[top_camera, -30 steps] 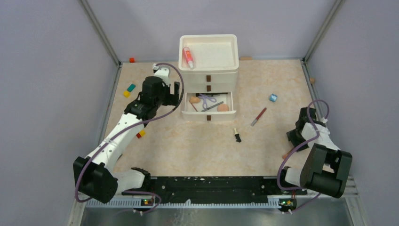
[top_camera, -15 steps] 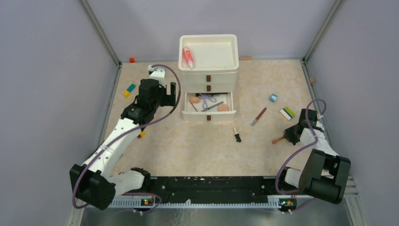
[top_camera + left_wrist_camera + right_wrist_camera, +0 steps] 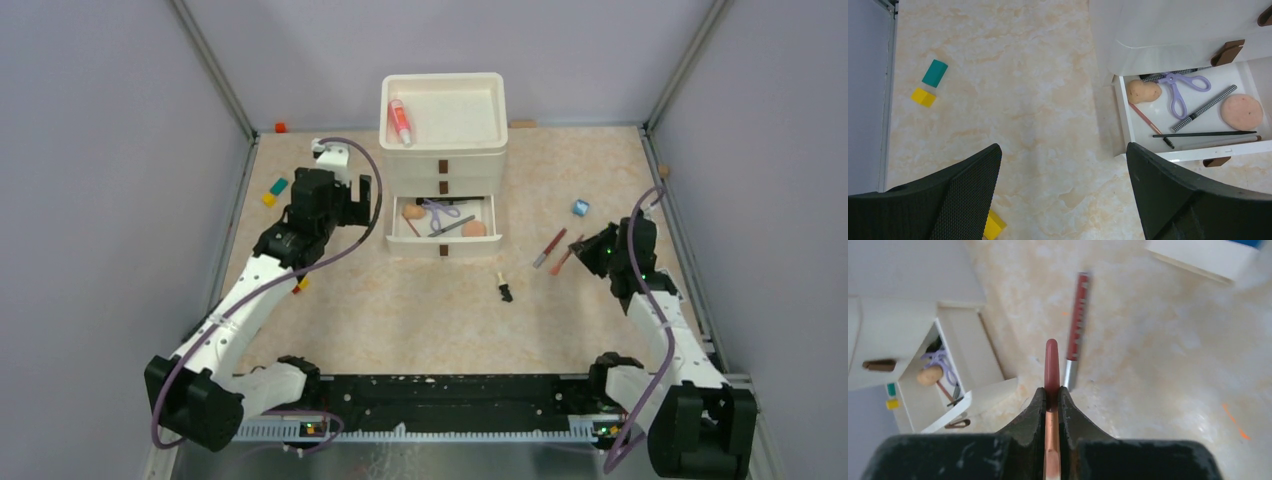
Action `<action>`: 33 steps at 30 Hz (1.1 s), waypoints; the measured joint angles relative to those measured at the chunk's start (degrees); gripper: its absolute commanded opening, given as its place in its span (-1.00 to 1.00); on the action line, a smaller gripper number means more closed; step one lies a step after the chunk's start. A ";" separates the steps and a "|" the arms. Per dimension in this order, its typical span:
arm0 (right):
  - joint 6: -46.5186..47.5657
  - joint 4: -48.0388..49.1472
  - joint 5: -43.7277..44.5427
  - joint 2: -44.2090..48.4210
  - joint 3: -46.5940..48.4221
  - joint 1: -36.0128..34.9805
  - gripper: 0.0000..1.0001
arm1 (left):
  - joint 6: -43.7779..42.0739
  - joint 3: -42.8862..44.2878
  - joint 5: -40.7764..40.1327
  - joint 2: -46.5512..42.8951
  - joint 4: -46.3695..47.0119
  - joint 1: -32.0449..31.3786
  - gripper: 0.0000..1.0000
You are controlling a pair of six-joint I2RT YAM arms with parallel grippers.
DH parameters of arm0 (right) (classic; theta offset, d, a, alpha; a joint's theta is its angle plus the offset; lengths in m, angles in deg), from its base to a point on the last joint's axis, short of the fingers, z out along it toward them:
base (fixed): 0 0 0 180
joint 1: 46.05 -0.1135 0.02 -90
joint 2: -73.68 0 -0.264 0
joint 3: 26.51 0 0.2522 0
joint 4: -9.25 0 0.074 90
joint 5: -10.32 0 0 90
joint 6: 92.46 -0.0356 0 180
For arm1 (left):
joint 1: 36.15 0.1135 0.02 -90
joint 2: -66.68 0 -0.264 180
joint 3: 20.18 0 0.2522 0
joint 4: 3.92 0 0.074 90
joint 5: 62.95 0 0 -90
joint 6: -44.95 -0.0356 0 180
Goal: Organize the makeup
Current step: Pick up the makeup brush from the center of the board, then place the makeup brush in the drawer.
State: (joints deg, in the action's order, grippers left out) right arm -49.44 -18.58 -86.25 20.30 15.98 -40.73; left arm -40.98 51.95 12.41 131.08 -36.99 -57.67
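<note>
My right gripper [image 3: 1051,392] is shut on a thin brush [image 3: 1051,365] with a dark red handle and a copper ferrule, which pokes out forward between the jaws. In the top view this gripper [image 3: 590,250] hangs right of the drawer unit, beside a red pencil [image 3: 549,247] lying on the table. My left gripper [image 3: 1063,150] is open with nothing in it, over bare table left of the open bottom drawer [image 3: 1122,115]. That drawer holds two peach sponges [image 3: 1143,91], purple scissors [image 3: 1180,87] and thin pencils [image 3: 1204,108]. A pink spray bottle [image 3: 400,120] lies in the top tray [image 3: 480,85].
A small black item [image 3: 505,291] lies in front of the drawer unit. A small blue piece [image 3: 580,208] sits to the right. A white, blue and green block lies right of the red pencil. Teal [image 3: 279,186] and yellow [image 3: 268,199] blocks lie at the left wall.
My right gripper closed on the brush near the right wall, lifted it and swung left and back toward the red pencil. My left arm drew back slightly.
</note>
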 measured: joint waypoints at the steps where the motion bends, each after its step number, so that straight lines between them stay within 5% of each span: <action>1: 1.38 0.85 -0.13 -0.76 1.46 -1.64 -1.00 | -0.13 0.00 -0.02 -0.13 0.00 0.00 0.98; 8: 15.89 10.64 -0.57 -13.97 17.53 -23.45 -1.00 | -1.05 -0.66 -0.09 -0.90 -0.04 0.00 0.98; 14: 43.69 17.33 -2.16 -30.21 31.71 -41.11 -1.00 | -1.55 -1.49 -1.68 -1.57 -0.07 0.02 0.98; 21: 77.33 14.80 -2.08 -40.70 39.41 -46.62 -0.85 | -1.81 -1.95 -4.94 -3.48 -0.04 0.22 0.98; 24: 85.66 12.63 0.17 -43.54 42.03 -46.95 -0.39 | -1.79 -2.40 -6.51 -4.39 0.07 0.63 0.98; 27: 90.86 10.78 1.60 -45.48 43.80 -46.95 -0.18 | -1.14 -2.58 -7.72 -4.66 0.04 1.68 0.98; 33: 91.80 10.29 3.04 -46.01 44.57 -47.19 -0.13 | 0.37 -2.58 -8.35 -4.66 0.00 3.78 0.98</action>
State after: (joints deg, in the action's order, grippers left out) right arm 42.36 -8.28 -83.21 -25.71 60.55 -87.92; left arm -40.60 49.37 4.06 126.43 -36.99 -53.89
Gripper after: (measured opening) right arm 0.423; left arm 0.989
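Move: The brush is already pinched in the right hand; the open drawer it is taken to lies about 30 cm to the left and 11 cm ahead, its inside some 8 cm lower. The purple scissors in it are roughly 31 cm left and 13 cm ahead, the round puff about 23 cm left and 9 cm ahead. A red pen lies just 4 cm ahead, 3 cm left. From the left hand the drawer is about 20 cm right, 5 cm ahead and 21 cm below. Swing the right gripper, still holding the brush, some 30 cm left and about 11 cm forward, arcing up and then sinking a little over the open drawer. On the way turn the wrist counter-clockwise and roll its left side down, then open the fingers partway to let go of the brush. Ease the open left gripper about 5 cm left, away from the drawer, turning slightly counter-clockwise. ##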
